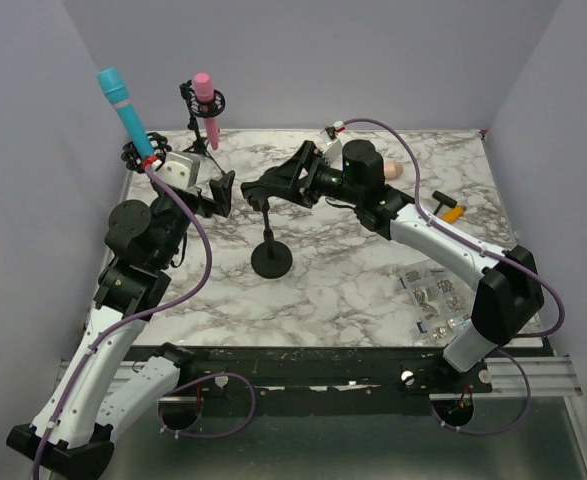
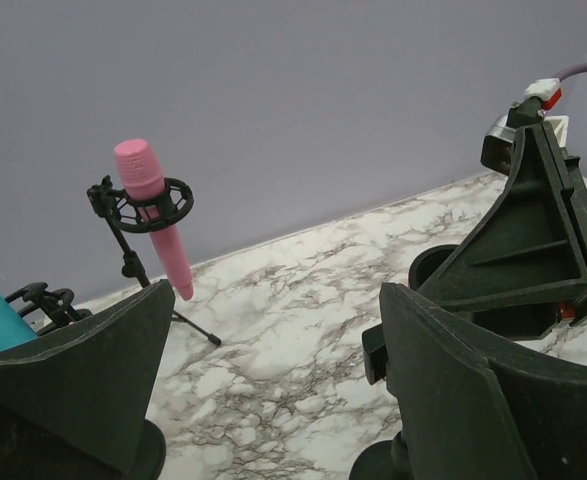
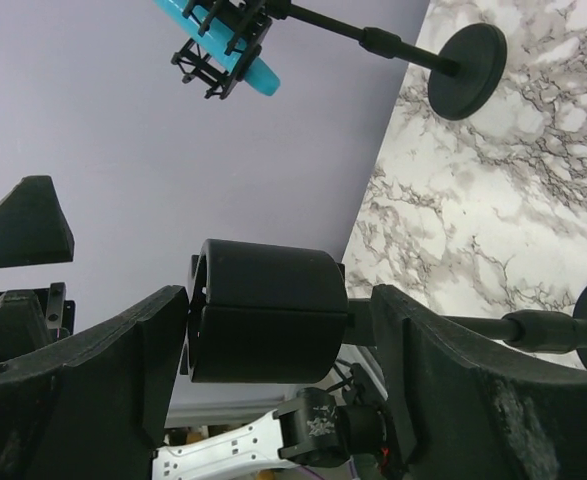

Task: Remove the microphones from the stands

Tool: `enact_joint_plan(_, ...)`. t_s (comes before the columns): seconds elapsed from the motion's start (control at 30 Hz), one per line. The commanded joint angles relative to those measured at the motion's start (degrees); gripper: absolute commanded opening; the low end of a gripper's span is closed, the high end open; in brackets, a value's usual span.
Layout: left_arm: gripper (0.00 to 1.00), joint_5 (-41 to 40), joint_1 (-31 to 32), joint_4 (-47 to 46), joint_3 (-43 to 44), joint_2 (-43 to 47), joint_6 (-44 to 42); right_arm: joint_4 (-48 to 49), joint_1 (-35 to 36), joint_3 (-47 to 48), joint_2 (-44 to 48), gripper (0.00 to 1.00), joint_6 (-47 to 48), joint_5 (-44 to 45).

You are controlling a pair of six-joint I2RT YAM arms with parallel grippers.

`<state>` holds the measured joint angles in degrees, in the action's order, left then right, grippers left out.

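A black stand with a round base [image 1: 271, 260] stands mid-table. Its black clip holder [image 3: 263, 310] shows no microphone in it. My right gripper [image 1: 263, 188] is closing on that clip, one finger on each side of it [image 3: 278, 330]. My left gripper [image 1: 223, 192] is open and empty just left of the clip, with bare marble between its fingers [image 2: 273, 400]. A pink microphone [image 1: 208, 105] sits in a tripod stand at the back [image 2: 153, 215]. A cyan microphone [image 1: 125, 100] sits in a stand at the back left [image 3: 228, 45].
A beige rounded object [image 1: 394, 168] lies behind the right arm. An orange and black tool [image 1: 445, 207] lies at the right. A clear bag of small parts [image 1: 435, 298] lies near the front right. Grey walls close in the table's sides and back.
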<state>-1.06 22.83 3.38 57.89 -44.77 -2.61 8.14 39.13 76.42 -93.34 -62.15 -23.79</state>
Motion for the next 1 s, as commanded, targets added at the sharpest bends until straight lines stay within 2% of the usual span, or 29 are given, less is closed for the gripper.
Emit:
enact_joint_plan(0.0, 0.86, -1.22, -0.25, -1.18, -0.58, 0.79, -0.53, 0.30, 0.77, 0.56, -0.94, 0.78, -0.15, 1.36)
enact_joint_plan(0.27, 0.86, -1.80, -0.24, -1.28, -0.76, 1.00, -0.81, 0.61, 0.85, -3.55, -1.45, 0.57, -0.07, 1.41)
enact_joint_plan(0.53, 0.86, -1.97, -0.24, -1.20, -0.80, 0.66, -0.90, 0.13, 0.87, -10.35, -2.18, 0.53, 1.04, 2.54)
enact_joint_plan(0.97, 0.86, -2.18, -0.24, -1.22, -0.85, 0.05, -0.98, 4.61, 0.86, -19.22, -7.80, 0.54, 1.15, 2.13)
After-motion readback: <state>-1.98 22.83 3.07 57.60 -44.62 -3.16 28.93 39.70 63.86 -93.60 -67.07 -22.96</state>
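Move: The clip on the emptied microphone stand sits between the right hand's open fingertips, its middle some 2 cm to the left and about level. The stand's round foot is about 25 cm below and 3 cm left; the removed beige microphone lies roughly 27 cm farther out, 24 cm right and 25 cm below. The pink microphone is about 30 cm ahead and 18 cm left, near clip height. From the left hand the clip is about 6 cm ahead, 14 cm right and 8 cm below. Closing in place from wide open to about half open, the right fingers pinch the stand's clip from both sides. The wrist meanwhile tips its left-pointing fingertips up by 5 to 10 degrees; then, with the grip kept, the hand sinks about 2 cm, nearly all of it right at the end. ##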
